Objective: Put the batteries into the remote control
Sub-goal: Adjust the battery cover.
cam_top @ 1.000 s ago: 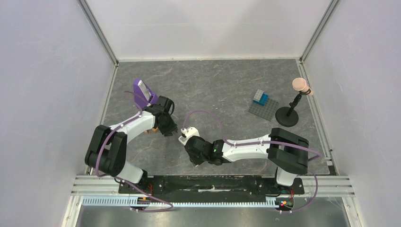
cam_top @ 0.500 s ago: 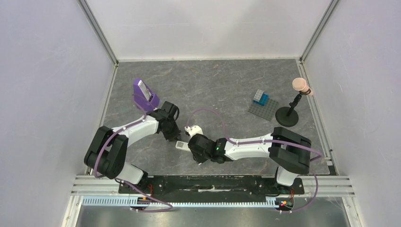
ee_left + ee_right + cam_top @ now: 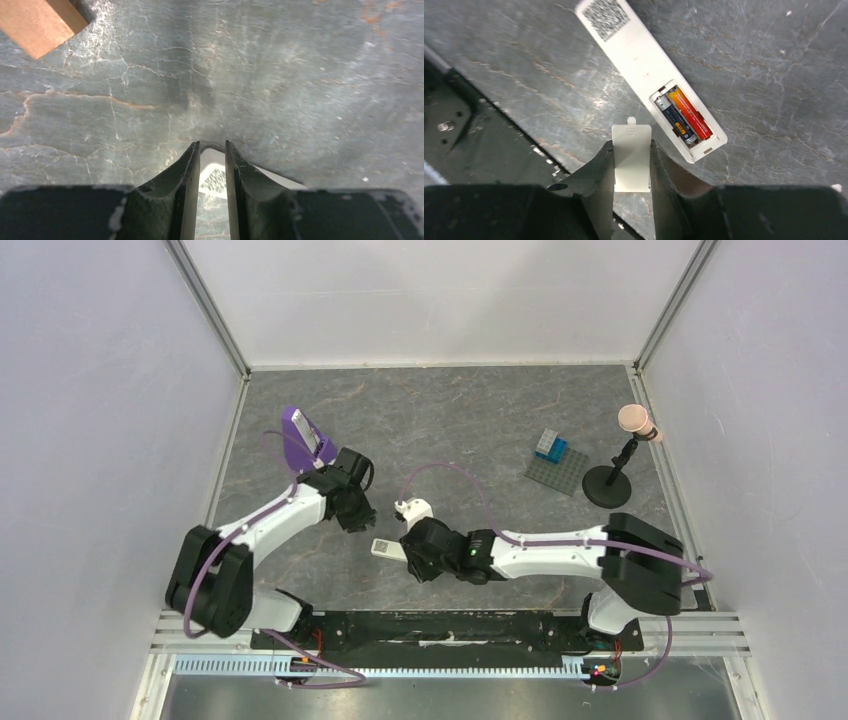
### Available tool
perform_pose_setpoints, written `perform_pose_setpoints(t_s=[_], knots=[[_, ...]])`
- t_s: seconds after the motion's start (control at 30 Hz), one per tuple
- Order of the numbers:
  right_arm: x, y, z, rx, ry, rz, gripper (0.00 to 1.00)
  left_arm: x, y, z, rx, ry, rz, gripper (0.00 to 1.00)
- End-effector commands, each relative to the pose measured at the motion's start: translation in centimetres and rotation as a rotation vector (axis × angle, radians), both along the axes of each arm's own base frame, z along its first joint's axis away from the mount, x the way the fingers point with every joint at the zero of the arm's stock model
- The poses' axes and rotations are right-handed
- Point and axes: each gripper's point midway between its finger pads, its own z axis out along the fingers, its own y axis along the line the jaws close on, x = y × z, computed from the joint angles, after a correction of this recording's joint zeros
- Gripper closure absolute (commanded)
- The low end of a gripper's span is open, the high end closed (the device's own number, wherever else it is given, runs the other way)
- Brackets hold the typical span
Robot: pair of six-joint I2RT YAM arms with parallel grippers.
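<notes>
The remote control (image 3: pixel 644 65) lies face down on the grey table, its battery bay open at the near end. Two batteries sit side by side in the bay, a dark one (image 3: pixel 675 123) and a red-orange one (image 3: pixel 691 114). My right gripper (image 3: pixel 632 145) hovers just short of that end, shut on a small flat white cover strip (image 3: pixel 632 155). From above, the remote (image 3: pixel 385 548) shows between the two grippers. My left gripper (image 3: pixel 212 145) hangs low over the table with a narrow gap between its jaws and nothing in it. A white edge (image 3: pixel 277 176), probably the remote, shows behind its fingers.
A purple wedge stand (image 3: pixel 305 438) stands behind the left arm. A grey baseplate with blue bricks (image 3: pixel 556 465) and a small desk lamp (image 3: pixel 612 480) are at the right. A wooden block (image 3: pixel 40 22) lies ahead of the left gripper. The black base rail (image 3: pixel 484 150) borders the near edge.
The left gripper reached in toward the remote, then drew back up and left. The remote's visible end shifted nearer, then stayed. The right arm's elbow swung right, still gripping the cover strip.
</notes>
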Motion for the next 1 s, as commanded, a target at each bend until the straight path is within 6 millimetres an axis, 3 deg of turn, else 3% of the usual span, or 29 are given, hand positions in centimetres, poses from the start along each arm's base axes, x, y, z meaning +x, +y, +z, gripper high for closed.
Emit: perform_pose_setpoints(t_s=[0.0,0.1,0.23,0.33,0.43,0.63,0.77,0.97], knots=[[0.2,0.3,5.1,0.104,-0.086,0.080,0.86,0.7,-0.1,4.8,-0.042,-0.114,-0.014,0.68],[-0.2,-0.3,6.7,0.113,-0.153,0.180,0.86,-0.5,-2.2,8.2,-0.191,-0.184,-0.126,0.64],[-1.0,-0.6,9.1,0.134,-0.237,0.333,0.85,-3.5,-6.1,12.7,-0.453,-0.261,-0.386,0.60],[-1.3,-0.7,10.7,0.151,-0.290,0.404,0.85,-5.7,-7.4,15.1,-0.582,-0.330,-0.519,0.55],[-1.6,-0.8,12.3,0.174,-0.329,0.453,0.84,-7.5,-8.1,16.1,-0.670,-0.387,-0.610,0.45],[-1.8,-1.0,14.6,0.199,-0.390,0.502,0.83,-9.4,-9.2,16.7,-0.761,-0.411,-0.715,0.37],[-2.1,-0.7,14.9,0.207,-0.389,0.530,0.83,-10.3,-10.5,17.3,-0.789,-0.422,-0.787,0.37],[-2.4,-0.3,15.1,0.221,-0.373,0.546,0.83,-11.3,-12.3,15.4,-0.766,-0.350,-0.835,0.44]])
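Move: The battery cover is pinched in the right fingertips, some 12 cm to the right of the left hand and 8 cm back, at about its height. The remote lies on the table, its middle about 9 cm right, 4 cm back and 3 cm below the left hand; the wooden block is roughly 9 cm left and 4 cm ahead. From the right hand, the left gripper is about 8 cm ahead and 12 cm left, the remote 4 cm ahead and 3 cm left. Lift the left gripper about 15 cm off the remote's end, then carry it back and right towards the cover, swinging its fingers from pointing down to pointing right at the cover while opening them to about twice their gap. Meanwhile raise the right gripper about 12 cm, keep the cover pinched, and turn it some 30 degrees counter-clockwise with the fingers tipping up. ##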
